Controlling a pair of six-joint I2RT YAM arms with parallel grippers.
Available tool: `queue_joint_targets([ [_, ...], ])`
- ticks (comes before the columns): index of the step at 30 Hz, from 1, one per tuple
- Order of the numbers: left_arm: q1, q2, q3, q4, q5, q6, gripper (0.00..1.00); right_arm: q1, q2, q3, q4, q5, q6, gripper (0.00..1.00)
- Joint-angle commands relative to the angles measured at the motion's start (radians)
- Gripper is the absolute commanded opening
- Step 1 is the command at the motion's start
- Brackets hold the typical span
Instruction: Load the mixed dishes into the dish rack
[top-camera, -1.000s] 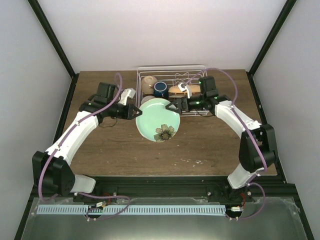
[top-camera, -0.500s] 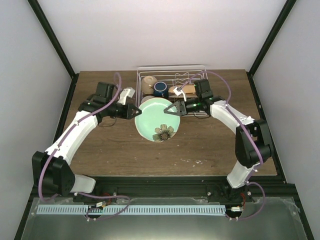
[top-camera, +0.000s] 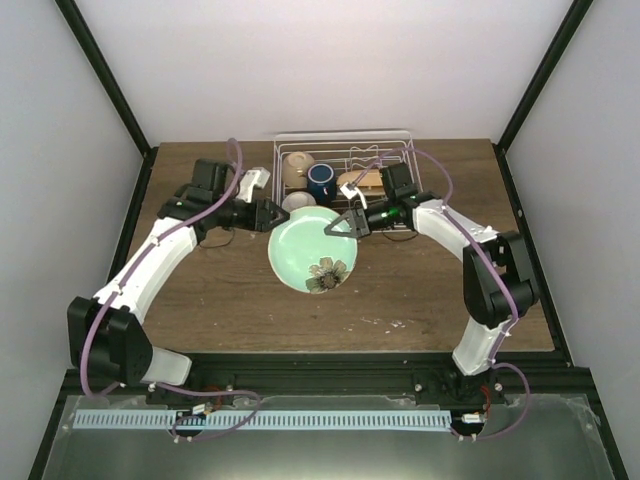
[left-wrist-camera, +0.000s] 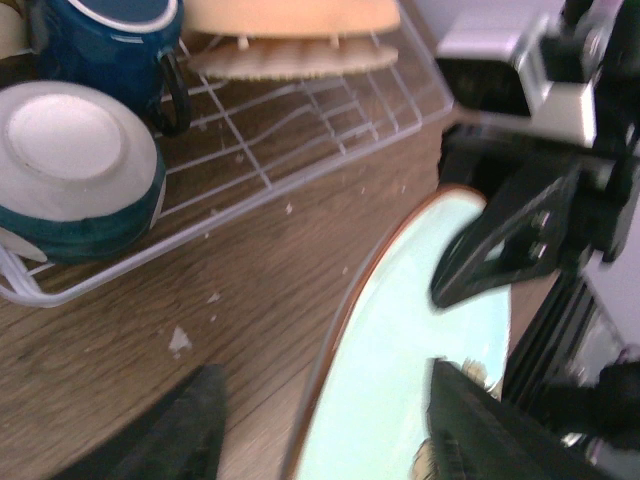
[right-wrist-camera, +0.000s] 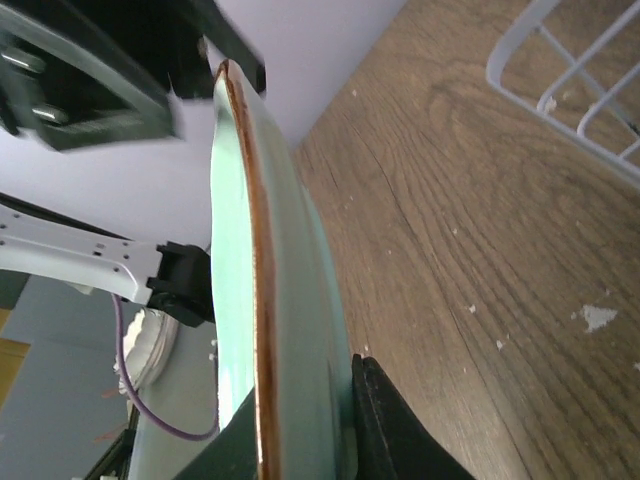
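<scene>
A pale green plate (top-camera: 308, 250) with a brown rim and a flower print hangs tilted above the table, just in front of the dish rack (top-camera: 340, 135). My right gripper (top-camera: 340, 226) is shut on its right rim; in the right wrist view the plate (right-wrist-camera: 290, 300) is clamped edge-on in that gripper (right-wrist-camera: 300, 430). My left gripper (top-camera: 272, 215) stands open at the plate's left rim. In the left wrist view its gripper (left-wrist-camera: 330, 400) straddles the plate (left-wrist-camera: 400, 340) without pressing on it.
The rack holds a cream bowl (top-camera: 297, 168), a dark blue mug (top-camera: 321, 179), an orange-yellow plate (top-camera: 362, 180) and a white bowl with blue outside (top-camera: 297, 201). The bowl (left-wrist-camera: 80, 170) lies mouth-down by the rack's near wire edge (left-wrist-camera: 250, 195). Black frame posts flank the table.
The right gripper moved in and shut on the plate's right rim. The left gripper, shut on the plate before, has opened. The plate shifted slightly left and nearer.
</scene>
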Motion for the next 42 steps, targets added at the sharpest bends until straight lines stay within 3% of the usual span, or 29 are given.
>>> queue_joint_targets([
  [1,0.014,-0.016,0.035,0.074,-0.002,-0.026,0.68,0.019,-0.020,0.150,-0.117,0.064,-0.112,0.01],
  [5,0.070,-0.038,0.044,0.091,0.068,-0.082,0.87,0.018,-0.054,0.243,-0.203,0.234,-0.242,0.01],
  [7,0.105,-0.051,0.056,0.099,0.094,-0.109,0.89,0.018,-0.077,0.278,-0.229,0.316,-0.299,0.01],
  [12,0.164,-0.064,0.100,0.067,0.111,-0.094,0.91,0.018,-0.174,0.329,-0.314,0.513,-0.481,0.01],
  [18,0.182,-0.045,0.104,0.053,0.118,-0.074,0.91,0.018,-0.351,0.256,-0.313,0.741,-0.681,0.01],
  [23,0.182,-0.024,0.090,0.079,0.141,-0.090,0.91,0.018,-0.465,0.207,-0.280,0.850,-0.788,0.01],
  [28,0.182,-0.012,0.093,0.084,0.144,-0.086,0.91,0.018,-0.473,0.189,-0.279,0.934,-0.838,0.01],
  [38,0.182,-0.013,0.081,0.072,0.125,-0.073,0.91,0.033,-0.551,-0.007,-0.020,1.117,-0.976,0.01],
  [42,0.182,-0.007,0.079,0.076,0.126,-0.077,0.91,0.033,-0.573,-0.035,0.011,1.134,-1.004,0.01],
])
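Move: The right hand grips the green plate's rim; the free front slot of the dish rack lies about 10 cm ahead, 9 to its right and 12 lower. The pie plate stands some 3 cm beyond that slot, and the blue mug 15 cm ahead and 2 left of the hand. The left hand, its fingers already parting at the rim, has that slot about 19 cm to its right, 8 ahead and 16 below. Right hand carries green plate some 13 cm right, tipping down toward the rack; left opens wide and withdraws. ##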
